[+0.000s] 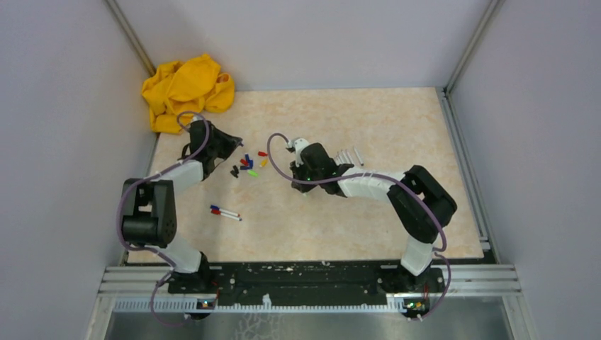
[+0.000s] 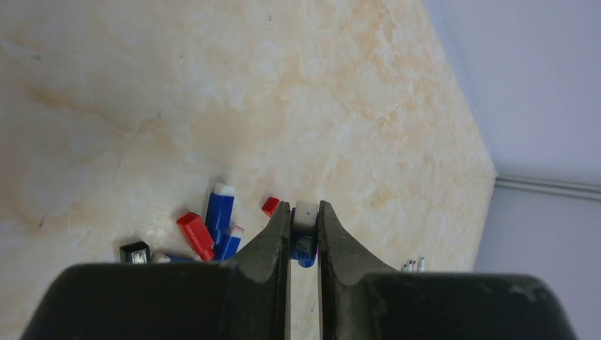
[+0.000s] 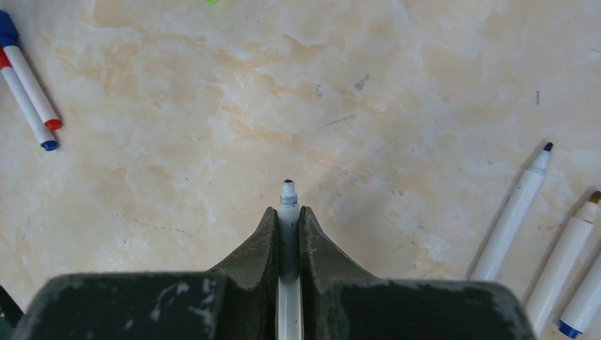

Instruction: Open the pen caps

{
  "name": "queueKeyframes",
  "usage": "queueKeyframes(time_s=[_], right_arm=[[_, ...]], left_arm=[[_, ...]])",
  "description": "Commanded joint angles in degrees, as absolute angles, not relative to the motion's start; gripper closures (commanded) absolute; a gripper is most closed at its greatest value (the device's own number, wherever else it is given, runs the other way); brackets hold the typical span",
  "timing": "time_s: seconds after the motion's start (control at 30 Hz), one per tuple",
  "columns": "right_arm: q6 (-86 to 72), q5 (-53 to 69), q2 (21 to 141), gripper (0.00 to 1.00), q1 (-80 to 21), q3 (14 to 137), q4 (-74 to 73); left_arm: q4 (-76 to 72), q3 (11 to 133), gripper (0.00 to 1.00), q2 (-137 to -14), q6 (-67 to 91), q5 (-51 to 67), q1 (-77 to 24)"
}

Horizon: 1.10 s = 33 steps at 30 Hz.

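Note:
My left gripper (image 2: 305,207) is shut on a blue pen cap (image 2: 305,244) with a white end, held well above the table. It hangs at the pile of loose pen caps (image 1: 248,164), with my left gripper (image 1: 234,142) at the pile's left. Blue (image 2: 220,209), red (image 2: 195,235) and black (image 2: 134,252) caps lie beside it. My right gripper (image 3: 287,212) is shut on a bare white marker barrel (image 3: 287,195) whose dark tip pokes out past the fingers. It sits mid-table (image 1: 301,180). Two capped pens (image 1: 225,212) lie nearer the front.
Several uncapped markers (image 1: 347,156) lie in a row right of the right gripper, seen also from the right wrist (image 3: 514,212). A crumpled yellow cloth (image 1: 186,88) fills the far left corner. Grey walls enclose the table on three sides.

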<state>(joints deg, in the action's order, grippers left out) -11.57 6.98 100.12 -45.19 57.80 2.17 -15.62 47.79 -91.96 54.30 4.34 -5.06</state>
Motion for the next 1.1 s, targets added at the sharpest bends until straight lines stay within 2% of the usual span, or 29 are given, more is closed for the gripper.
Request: queueKeyframes(time_s=[0.0,0.07,0.1,0.33,0.4,0.9,1.07], right_arm=[[-11.39,1.58,97.85,1.0,-44.56,62.48,1.89],[-10.88,-2.41,99.68,1.0,-44.57,64.46,-0.63],[-10.75,-4.38,100.61,1.0,-44.55,65.23,-1.83],[-10.3,-14.49,104.85,1.0,-44.56,66.17,-2.29],[-10.04,-16.21,105.64,1.0,-44.57,66.48,-2.24],[-8.19,-25.57,109.8,1.0,-44.46,67.01,-2.24],[-7.41,-28.47,110.87,0.93,-44.43,66.47,-1.2]], left_arm=[[-8.6,52.83,1.0,-93.53,49.08,2.95,-6.28],[-6.91,51.92,1.0,-93.34,48.87,0.64,-6.78],[-7.07,51.01,0.97,-93.17,48.87,-0.43,-6.99],[-5.47,50.59,0.52,-94.86,47.78,-5.88,-9.31],[-5.14,50.99,0.47,-95.39,47.68,-6.64,-9.7],[-4.82,50.42,0.39,-92.71,48.57,-10.15,-10.95],[-5.23,48.96,0.35,-90.2,49.29,-10.95,-11.49]])
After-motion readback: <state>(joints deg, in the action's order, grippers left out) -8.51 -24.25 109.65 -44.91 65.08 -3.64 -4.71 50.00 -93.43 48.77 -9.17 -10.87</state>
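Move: From the left hand, holding a blue cap, the cap pile lies about 3 cm back, level sideways and 10 cm below; the yellow cap is 4 cm back, 8 cm right, the black caps 8 cm back, 5 cm left. From the right hand, gripping an uncapped pen, the nearest laid-out pen is roughly 11 cm ahead, 11 cm right, 5 cm below, the farthest pen 15 cm ahead, 26 cm right. Left sinks about 5 cm and opens, releasing its cap; right carries its pen forward-right, turning clockwise, towards the pens. ##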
